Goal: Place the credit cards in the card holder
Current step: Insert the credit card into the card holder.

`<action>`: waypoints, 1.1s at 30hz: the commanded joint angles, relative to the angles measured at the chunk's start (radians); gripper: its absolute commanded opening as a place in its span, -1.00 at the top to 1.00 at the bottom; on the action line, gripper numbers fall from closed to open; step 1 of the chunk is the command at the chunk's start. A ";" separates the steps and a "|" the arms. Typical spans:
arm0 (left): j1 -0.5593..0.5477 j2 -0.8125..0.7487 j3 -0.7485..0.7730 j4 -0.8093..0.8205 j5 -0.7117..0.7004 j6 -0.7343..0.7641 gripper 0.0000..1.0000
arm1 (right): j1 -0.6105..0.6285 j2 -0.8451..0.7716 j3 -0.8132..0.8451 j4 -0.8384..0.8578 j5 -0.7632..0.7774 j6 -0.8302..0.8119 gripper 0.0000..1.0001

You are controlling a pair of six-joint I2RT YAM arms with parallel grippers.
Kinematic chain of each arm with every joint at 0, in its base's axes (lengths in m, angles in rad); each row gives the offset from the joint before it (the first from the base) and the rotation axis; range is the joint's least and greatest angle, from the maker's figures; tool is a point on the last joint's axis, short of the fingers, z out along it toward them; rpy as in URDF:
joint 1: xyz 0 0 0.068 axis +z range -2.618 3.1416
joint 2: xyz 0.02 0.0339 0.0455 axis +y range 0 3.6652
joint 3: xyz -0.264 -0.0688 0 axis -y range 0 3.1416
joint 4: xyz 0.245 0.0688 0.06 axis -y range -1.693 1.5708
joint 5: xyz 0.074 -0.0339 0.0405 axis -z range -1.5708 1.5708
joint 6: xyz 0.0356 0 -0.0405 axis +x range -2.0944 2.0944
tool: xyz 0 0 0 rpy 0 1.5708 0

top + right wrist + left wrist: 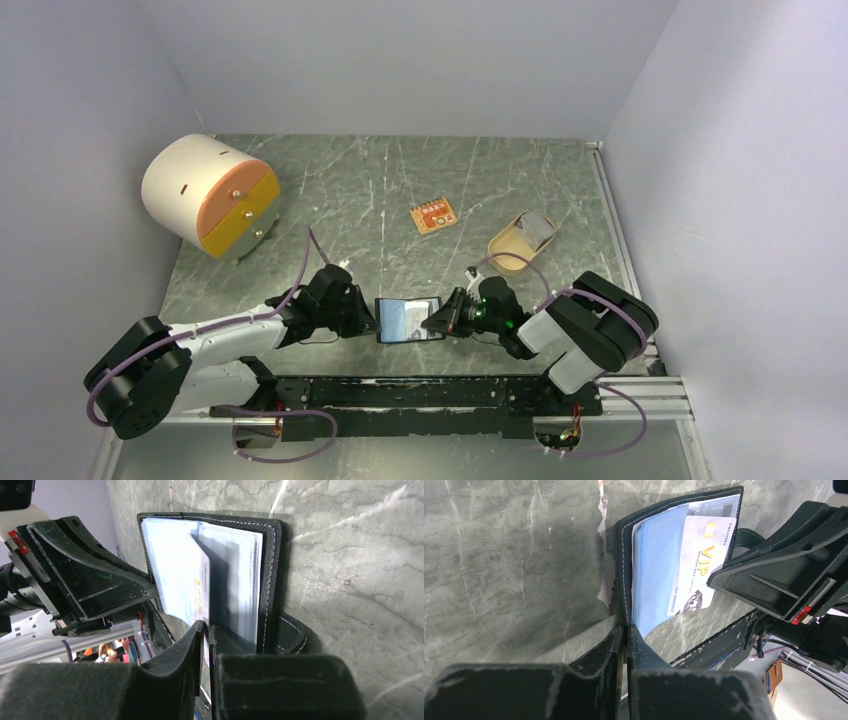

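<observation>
The black card holder (410, 320) lies open between both arms, its bluish clear pockets facing up. My left gripper (368, 318) is shut on the holder's black left edge (624, 555), fingertips pinched together at the seam (626, 627). A pale credit card (701, 565) printed VIP sits partly inside a clear pocket. My right gripper (440, 318) is closed on that card's outer edge (200, 595), with the card running between its fingertips (207, 627). The holder's snap tab (292, 632) sticks out beside the right fingers.
A tan oval tray (505, 250) with a grey card-like piece (538, 228) leaning in it stands behind the right arm. An orange patterned square (433, 216) lies at mid-table. A white cylinder with orange, yellow and grey-green drawers (210, 195) stands back left. A black rail (440, 392) runs along the near edge.
</observation>
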 commanded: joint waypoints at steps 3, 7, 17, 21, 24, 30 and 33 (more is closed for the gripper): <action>0.005 -0.006 0.010 0.029 -0.007 0.002 0.82 | 0.021 0.073 0.011 0.089 -0.046 0.011 0.78; 0.005 -0.004 0.013 0.026 -0.005 0.004 0.82 | 0.024 0.109 0.013 0.133 -0.059 0.019 0.78; 0.005 -0.004 0.032 0.004 -0.002 0.018 0.82 | 0.026 0.087 0.111 -0.099 -0.020 -0.080 0.56; 0.004 -0.004 0.036 0.003 -0.001 0.022 0.82 | 0.027 0.019 0.138 -0.246 0.042 -0.120 0.37; 0.005 0.000 0.040 0.006 0.003 0.022 0.82 | 0.030 -0.023 0.166 -0.317 0.066 -0.153 0.28; 0.006 0.015 0.052 0.023 0.032 0.026 0.82 | 0.053 -0.012 0.194 -0.318 0.051 -0.147 0.27; 0.005 0.007 0.049 0.042 0.051 0.012 0.82 | 0.063 0.004 0.201 -0.276 0.036 -0.131 0.27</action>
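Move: The right fingertips are already at the raised right edge of the credit card. The card's middle lies about 3 cm to the left, 1 cm ahead and 1 cm below; the open card holder's middle is some 4 cm left and 1 cm ahead. The orange notebook lies about 25 cm ahead and 1 cm right, the beige tray some 19 cm ahead and 22 cm right. From the left hand, the card is roughly 8 cm right and 3 cm ahead. Slide the right fingertips about 1.5 cm left, pushing the card's edge along towards the holder's left side. Then open the fingers to about a third and carry them roughly 2 cm forward, a little farther left and slightly up, rolling the hand's left side down a few degrees, so that the card's edge ends between the parted fingers. Keep the left gripper pinching the holder's left edge, nearly still. ##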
